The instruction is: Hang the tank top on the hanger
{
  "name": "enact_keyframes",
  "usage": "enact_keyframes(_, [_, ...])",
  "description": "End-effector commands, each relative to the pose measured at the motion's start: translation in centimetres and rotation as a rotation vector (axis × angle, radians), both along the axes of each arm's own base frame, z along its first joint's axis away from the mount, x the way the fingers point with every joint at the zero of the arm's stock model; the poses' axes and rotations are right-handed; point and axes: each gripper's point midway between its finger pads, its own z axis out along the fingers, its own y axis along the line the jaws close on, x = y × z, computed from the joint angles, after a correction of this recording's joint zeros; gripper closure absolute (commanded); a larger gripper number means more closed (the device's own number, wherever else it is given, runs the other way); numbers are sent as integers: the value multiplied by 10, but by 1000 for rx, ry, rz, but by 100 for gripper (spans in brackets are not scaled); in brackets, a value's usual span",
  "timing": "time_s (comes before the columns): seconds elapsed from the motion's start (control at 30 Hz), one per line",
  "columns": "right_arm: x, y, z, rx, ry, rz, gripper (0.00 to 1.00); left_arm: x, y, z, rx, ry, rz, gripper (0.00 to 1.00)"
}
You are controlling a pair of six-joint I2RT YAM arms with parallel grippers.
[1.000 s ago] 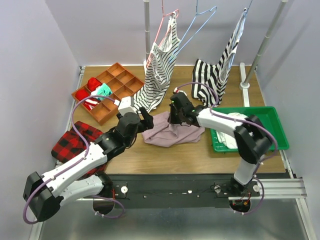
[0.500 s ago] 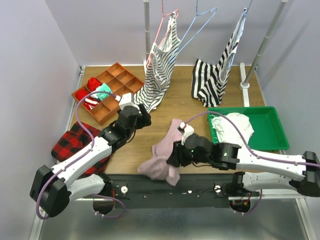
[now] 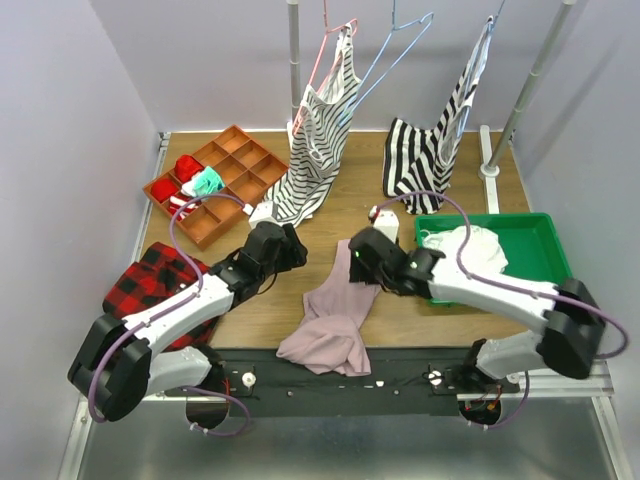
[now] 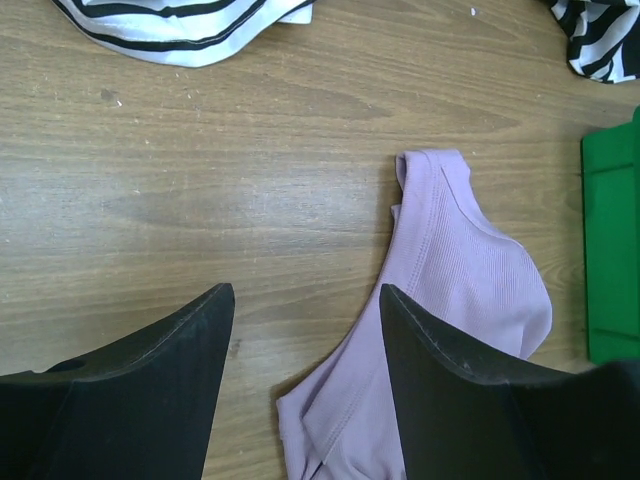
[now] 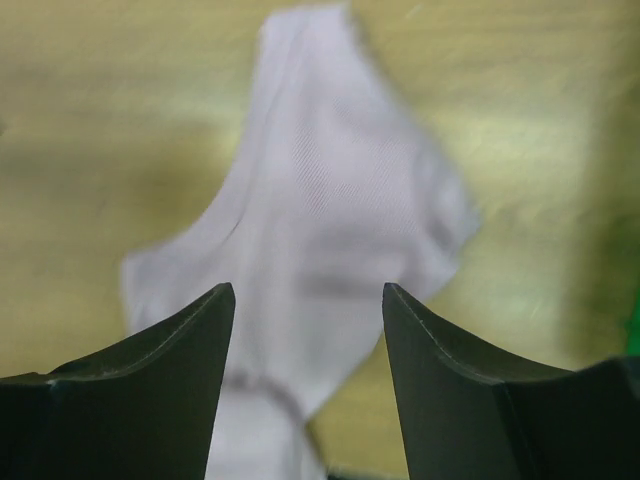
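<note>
The mauve-pink tank top (image 3: 330, 318) lies crumpled on the wooden table, and its lower end droops over the front edge. It also shows in the left wrist view (image 4: 470, 290) and, blurred, in the right wrist view (image 5: 330, 200). My right gripper (image 3: 360, 262) is open and hovers just over the top's upper end, holding nothing (image 5: 308, 292). My left gripper (image 3: 292, 248) is open and empty, left of the top, with a strap edge between its jaws (image 4: 305, 292). The pale blue wire hanger (image 3: 400, 45) hangs bare on the rail at the back.
A pink hanger (image 3: 335, 40) carries a striped top (image 3: 318, 140), and a second striped top (image 3: 430, 150) hangs to its right. An orange compartment tray (image 3: 235, 165) stands back left. A green tray (image 3: 545, 270) holds a white garment (image 3: 468, 250). A red plaid cloth (image 3: 150, 285) lies at the left.
My right gripper dragged the tank top toward the front edge, let it go, and moved back up over its upper end. My left gripper shifted slightly toward the top.
</note>
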Motion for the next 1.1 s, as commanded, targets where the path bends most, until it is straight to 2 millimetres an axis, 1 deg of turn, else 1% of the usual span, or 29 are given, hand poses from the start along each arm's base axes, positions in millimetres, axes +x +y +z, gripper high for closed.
enact_keyframes(0.0, [73, 5, -21, -32, -11, -36, 32, 0, 5, 8, -34, -23, 36, 32])
enact_keyframes(0.03, [82, 8, -26, -40, -1, -41, 32, -1, 7, 10, -33, -29, 40, 31])
enact_keyframes(0.07, [96, 21, -21, -19, -5, -24, 32, -2, 9, 13, -32, -35, 42, 31])
enact_keyframes(0.1, [105, 22, -40, -51, 28, -33, 32, -3, 10, 12, -28, -35, 42, 31])
enact_keyframes(0.13, [112, 26, -48, -63, 37, -35, 32, -4, 11, 12, -30, -34, 39, 31])
enact_keyframes(0.17, [125, 35, -41, -50, 20, -37, 31, -5, 11, 12, -30, -34, 38, 31])
enact_keyframes(0.2, [129, 35, -62, -91, 51, -44, 30, -6, 11, 9, -28, -27, 32, 31])
enact_keyframes(0.3, [141, 42, -71, -109, 60, -56, 30, -8, 11, 5, -25, -18, 27, 31])
enact_keyframes(0.33, [141, 42, -79, -117, 75, -56, 30, -9, 11, 4, -26, -15, 23, 31])
enact_keyframes(0.37, [139, 43, -81, -116, 85, -50, 30, -9, 12, 4, -27, -17, 26, 31])
enact_keyframes(0.4, [139, 43, -83, -114, 89, -54, 34, -10, 13, 2, -23, -14, 27, 31])
enact_keyframes(0.47, [138, 42, -83, -114, 91, -54, 61, -10, 14, 4, -22, -23, 32, 31])
enact_keyframes(0.5, [138, 43, -80, -110, 88, -52, 79, -10, 15, 5, -20, -27, 37, 31])
enact_keyframes(0.53, [144, 51, -66, -84, 68, -48, 99, -9, 17, 8, -20, -32, 45, 31])
enact_keyframes(0.6, [147, 71, -46, -28, 60, 35, 99, -6, 23, 18, -19, -57, 76, 31])
enact_keyframes(0.63, [149, 82, -31, 5, 50, 63, 99, -4, 27, 22, -16, -65, 93, 31])
enact_keyframes(0.67, [153, 105, -1, 66, 28, 118, 99, -3, 36, 27, -1, -81, 133, 31])
enact_keyframes(0.7, [150, 121, 21, 75, -7, 167, 99, 0, 42, 35, -3, -97, 167, 31])
enact_keyframes(0.73, [149, 131, 40, 81, -40, 188, 99, 1, 50, 39, 10, -106, 206, 30])
enact_keyframes(0.77, [152, 141, 80, 97, -105, 194, 99, 0, 59, 44, 22, -116, 236, 30])
enact_keyframes(0.8, [140, 150, 102, 111, -137, 229, 99, 3, 69, 53, 32, -140, 282, 30])
enact_keyframes(0.87, [133, 150, 134, 158, -176, 239, 99, 1, 82, 66, 26, -170, 328, 29])
enact_keyframes(0.9, [125, 138, 148, 182, -196, 231, 99, 1, 88, 75, 25, -192, 355, 28])
enact_keyframes(0.93, [122, 128, 144, 171, -204, 215, 99, 0, 91, 80, 26, -208, 361, 28])
enact_keyframes(0.97, [123, 115, 142, 154, -225, 177, 99, -1, 93, 90, 10, -238, 358, 28])
enact_keyframes(1.0, [114, 95, 103, 95, -166, 150, 99, -2, 93, 94, 6, -246, 352, 28])
enact_keyframes(1.03, [107, 79, 102, 105, -159, 128, 99, -3, 93, 95, 6, -247, 347, 27])
enact_keyframes(1.07, [103, 73, 95, 130, -147, 126, 99, -3, 93, 95, 14, -247, 338, 27])
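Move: The tank top's far end, where the right fingers will shut, lies about 13 cm ahead of the right hand, 4 cm to its left and 9 cm below. The green bin's middle is some 29 cm to the right hand's right and 8 cm ahead; the striped top's hanging hem is roughly 17 cm left and 20 cm ahead. For the left hand that far end is about 6 cm ahead, 11 cm to its right and 8 cm below. The right fingers pinch the far end of the tank top after reaching forward about 13 cm and sinking some 9 cm onto it. The right hand then lifts it quickly, about 24 cm up and 10 cm left towards the striped top, easing back at the end as the fingertips tip upward. The left hand, open throughout, first waits, then clears off left and up. ##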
